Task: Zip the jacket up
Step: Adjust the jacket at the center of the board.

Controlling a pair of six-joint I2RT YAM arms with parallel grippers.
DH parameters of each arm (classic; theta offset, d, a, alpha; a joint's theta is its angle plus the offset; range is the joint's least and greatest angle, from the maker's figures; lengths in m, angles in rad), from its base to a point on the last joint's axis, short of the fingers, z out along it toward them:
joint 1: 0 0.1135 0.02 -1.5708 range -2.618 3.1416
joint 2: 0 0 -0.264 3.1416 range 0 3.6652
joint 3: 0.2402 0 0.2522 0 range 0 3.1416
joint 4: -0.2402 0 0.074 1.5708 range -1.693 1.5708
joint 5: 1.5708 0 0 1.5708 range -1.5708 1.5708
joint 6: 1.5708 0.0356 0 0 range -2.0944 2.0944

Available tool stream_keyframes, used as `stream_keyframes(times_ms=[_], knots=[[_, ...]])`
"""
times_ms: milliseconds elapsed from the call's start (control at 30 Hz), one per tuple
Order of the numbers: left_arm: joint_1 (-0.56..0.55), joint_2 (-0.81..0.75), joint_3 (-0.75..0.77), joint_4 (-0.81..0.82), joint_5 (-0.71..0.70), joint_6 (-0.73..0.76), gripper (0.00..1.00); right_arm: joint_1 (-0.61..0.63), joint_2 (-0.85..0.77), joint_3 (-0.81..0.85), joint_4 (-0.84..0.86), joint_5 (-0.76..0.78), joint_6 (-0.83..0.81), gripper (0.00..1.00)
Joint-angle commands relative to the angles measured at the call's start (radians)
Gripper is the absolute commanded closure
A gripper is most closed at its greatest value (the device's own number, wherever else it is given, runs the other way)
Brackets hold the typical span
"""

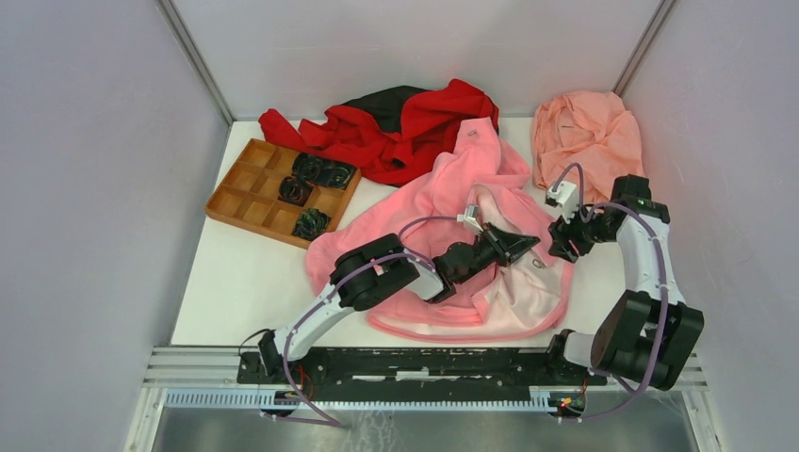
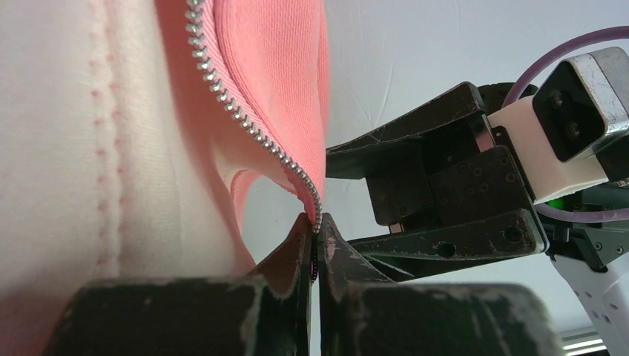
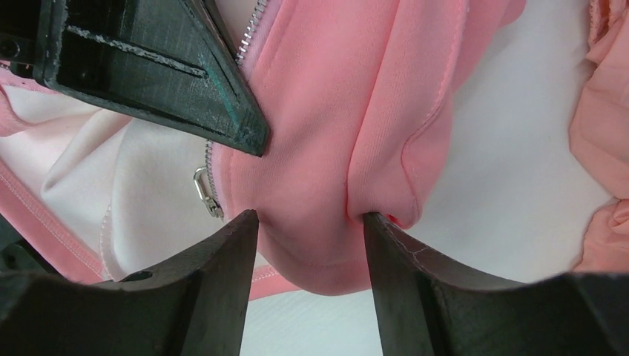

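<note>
The pink jacket (image 1: 443, 188) lies open in the middle of the table, its paler lining facing up. My left gripper (image 1: 528, 247) is shut on the jacket's zipper edge; the wrist view shows the metal teeth (image 2: 245, 119) running down into the pinch (image 2: 314, 222). Just right of it my right gripper (image 1: 563, 247) stands open, its jaws (image 3: 308, 215) either side of a fold of pink fleece (image 3: 319, 111) at the hem. The small metal zipper pull (image 3: 202, 185) hangs beside the right gripper's left finger. The left gripper's finger (image 3: 185, 81) shows just above.
A wooden compartment tray (image 1: 247, 193) with black items sits at the back left. A red-and-black garment (image 1: 405, 127) lies behind the jacket. A salmon cloth (image 1: 584, 132) is bunched at the back right. Grey walls close in both sides.
</note>
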Motion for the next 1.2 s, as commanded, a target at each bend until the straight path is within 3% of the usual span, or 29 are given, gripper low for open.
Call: stream_keyframes(times_ms=[0, 67, 200, 333, 467, 700, 900, 1167], knots=[[0.004, 0.031, 0.042, -0.002, 0.015, 0.017, 0.93, 0.017, 0.012, -0.020, 0.029, 0.001, 0.024, 0.42], [0.003, 0.032, 0.046, -0.005, 0.016, 0.017, 0.92, 0.027, 0.018, -0.028, 0.024, -0.002, 0.023, 0.49], [0.005, 0.027, 0.041, -0.014, 0.022, 0.026, 0.90, 0.032, 0.023, -0.015, -0.021, -0.036, 0.003, 0.79], [0.010, -0.013, -0.006, -0.017, 0.025, 0.062, 0.82, 0.031, 0.006, 0.044, -0.108, -0.092, -0.031, 0.93], [0.020, -0.103, -0.124, -0.009, 0.018, 0.139, 0.69, 0.032, -0.017, 0.101, -0.249, -0.168, -0.096, 0.96], [0.033, -0.264, -0.353, 0.121, 0.029, 0.291, 0.47, 0.053, -0.116, 0.089, -0.261, -0.232, -0.039, 1.00], [0.038, -0.283, -0.413, 0.256, 0.136, 0.304, 0.30, 0.120, -0.157, 0.071, -0.261, -0.318, 0.021, 1.00], [0.022, -0.470, -0.638, 0.339, 0.131, 0.417, 0.24, 0.157, -0.179, 0.049, -0.256, -0.385, 0.050, 1.00]])
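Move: The jacket's front panel, which the right hand is about to pinch, lies almost between its open fingers, about 1 cm left and 2 cm below. The zip edge, still pinched by the left fingers, is some 5 cm left and 1 cm ahead of the right hand; the zip pull is roughly 5 cm left, 4 cm back and 4 cm lower. From the left hand, that panel lies about 4 cm right, 1 cm back and 3 cm below. The jacket's front panel changes hands: the right fingers dip about 1 cm and shut on the cloth, then carry it left some 9 cm, up and a little back, the wrist rolling about 20 degrees. The left fingers open wide, let go of the zip edge and draw away left about 10 cm and back about 5, dipping briefly on the way. ##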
